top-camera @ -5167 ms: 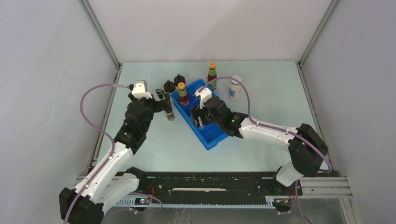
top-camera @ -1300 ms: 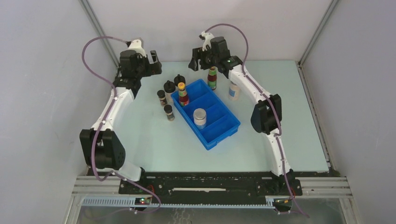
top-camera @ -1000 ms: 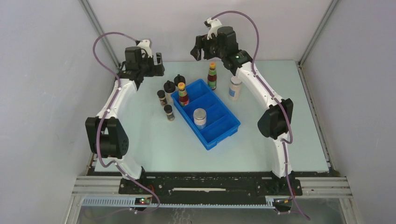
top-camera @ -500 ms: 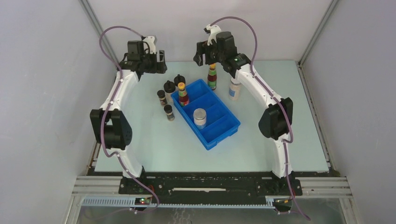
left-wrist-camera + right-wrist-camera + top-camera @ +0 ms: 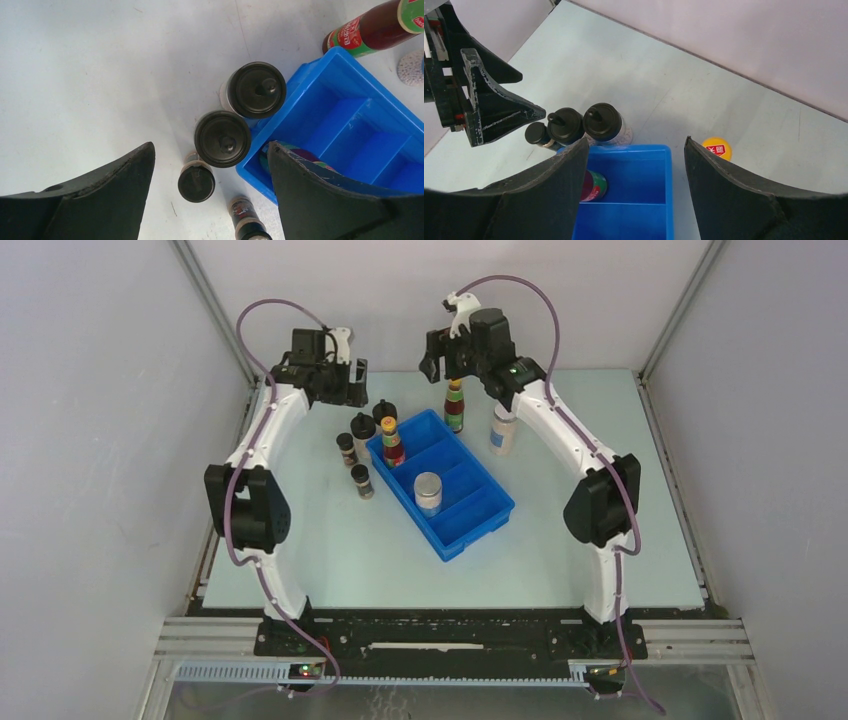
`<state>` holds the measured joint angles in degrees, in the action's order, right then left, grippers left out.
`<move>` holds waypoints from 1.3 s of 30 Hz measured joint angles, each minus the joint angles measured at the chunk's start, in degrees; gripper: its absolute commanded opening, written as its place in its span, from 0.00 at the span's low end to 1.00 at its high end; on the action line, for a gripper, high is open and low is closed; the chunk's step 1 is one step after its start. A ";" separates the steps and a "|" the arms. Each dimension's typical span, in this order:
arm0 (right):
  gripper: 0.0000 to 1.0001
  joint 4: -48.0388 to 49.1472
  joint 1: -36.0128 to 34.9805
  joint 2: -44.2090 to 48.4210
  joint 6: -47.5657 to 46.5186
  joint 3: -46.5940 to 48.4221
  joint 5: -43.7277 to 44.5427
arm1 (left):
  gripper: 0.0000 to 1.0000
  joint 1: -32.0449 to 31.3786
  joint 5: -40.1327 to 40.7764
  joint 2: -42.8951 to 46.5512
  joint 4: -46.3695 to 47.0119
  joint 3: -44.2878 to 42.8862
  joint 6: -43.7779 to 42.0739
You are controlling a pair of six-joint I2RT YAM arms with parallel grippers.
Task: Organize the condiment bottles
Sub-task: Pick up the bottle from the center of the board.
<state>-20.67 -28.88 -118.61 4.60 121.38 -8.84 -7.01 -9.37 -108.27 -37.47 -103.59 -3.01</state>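
Note:
A blue tray (image 5: 478, 525) holds a dark-red bottle (image 5: 393, 441) in its far compartment and a pale jar (image 5: 428, 492) in the middle one. A second dark-red bottle (image 5: 455, 406) and a pale white-capped jar (image 5: 503, 430) stand behind the tray. Several black-lidded jars (image 5: 362, 427) stand left of it. My left gripper (image 5: 352, 386) is open, high above the black lids (image 5: 222, 138). My right gripper (image 5: 440, 356) is open, high above the tray's far end (image 5: 644, 170), with the outer bottle's yellow cap (image 5: 717, 148) just right of its fingers.
Grey walls close the table on three sides, and both grippers are near the back wall. The left gripper (image 5: 484, 110) shows at the left in the right wrist view. A black rail runs along the near edge (image 5: 450, 635).
Earlier the left gripper was high above the table and the right was low in the tray at the pale jar. Both are now high, empty. In the last second the left moved right.

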 measured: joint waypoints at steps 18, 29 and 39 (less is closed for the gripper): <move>0.79 1.55 -0.20 3.65 0.02 -5.90 0.85 | 0.86 0.04 0.76 0.28 -2.49 3.52 0.66; 0.79 2.54 -0.24 3.89 0.04 -6.86 0.90 | 0.85 0.02 -0.11 0.17 -2.38 5.16 1.18; 0.79 3.32 0.31 4.42 0.04 -8.15 0.83 | 0.85 -0.92 0.00 -3.13 -2.86 5.03 1.46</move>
<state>-17.34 -28.58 -114.19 4.64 113.23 -8.01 -7.92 -9.37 -111.39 -40.34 -98.56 -1.54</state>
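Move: The near black-lidded jar, left of its twin, is below the left hand: its middle is some 14 cm down, about 3 cm back and 1 cm right. The second black-lidded jar is 5 cm right of it and 4 cm farther out; a small spice bottle stands 4 cm left and 4 cm nearer; the boxed sauce bottle is 7 cm right and 2 cm nearer. From the right hand, the near jar lies roughly 16 cm left, 5 cm back and 23 cm below. Down and a little back, the left hand sinks about 7 cm in all towards the near black-lidded jar, drawing in by some 2.5 cm early on, nearly pausing midway, then dropping more steeply. The wrist tips the fingers about 10 degrees further down, and they stay wide open, coming close around the lid. ##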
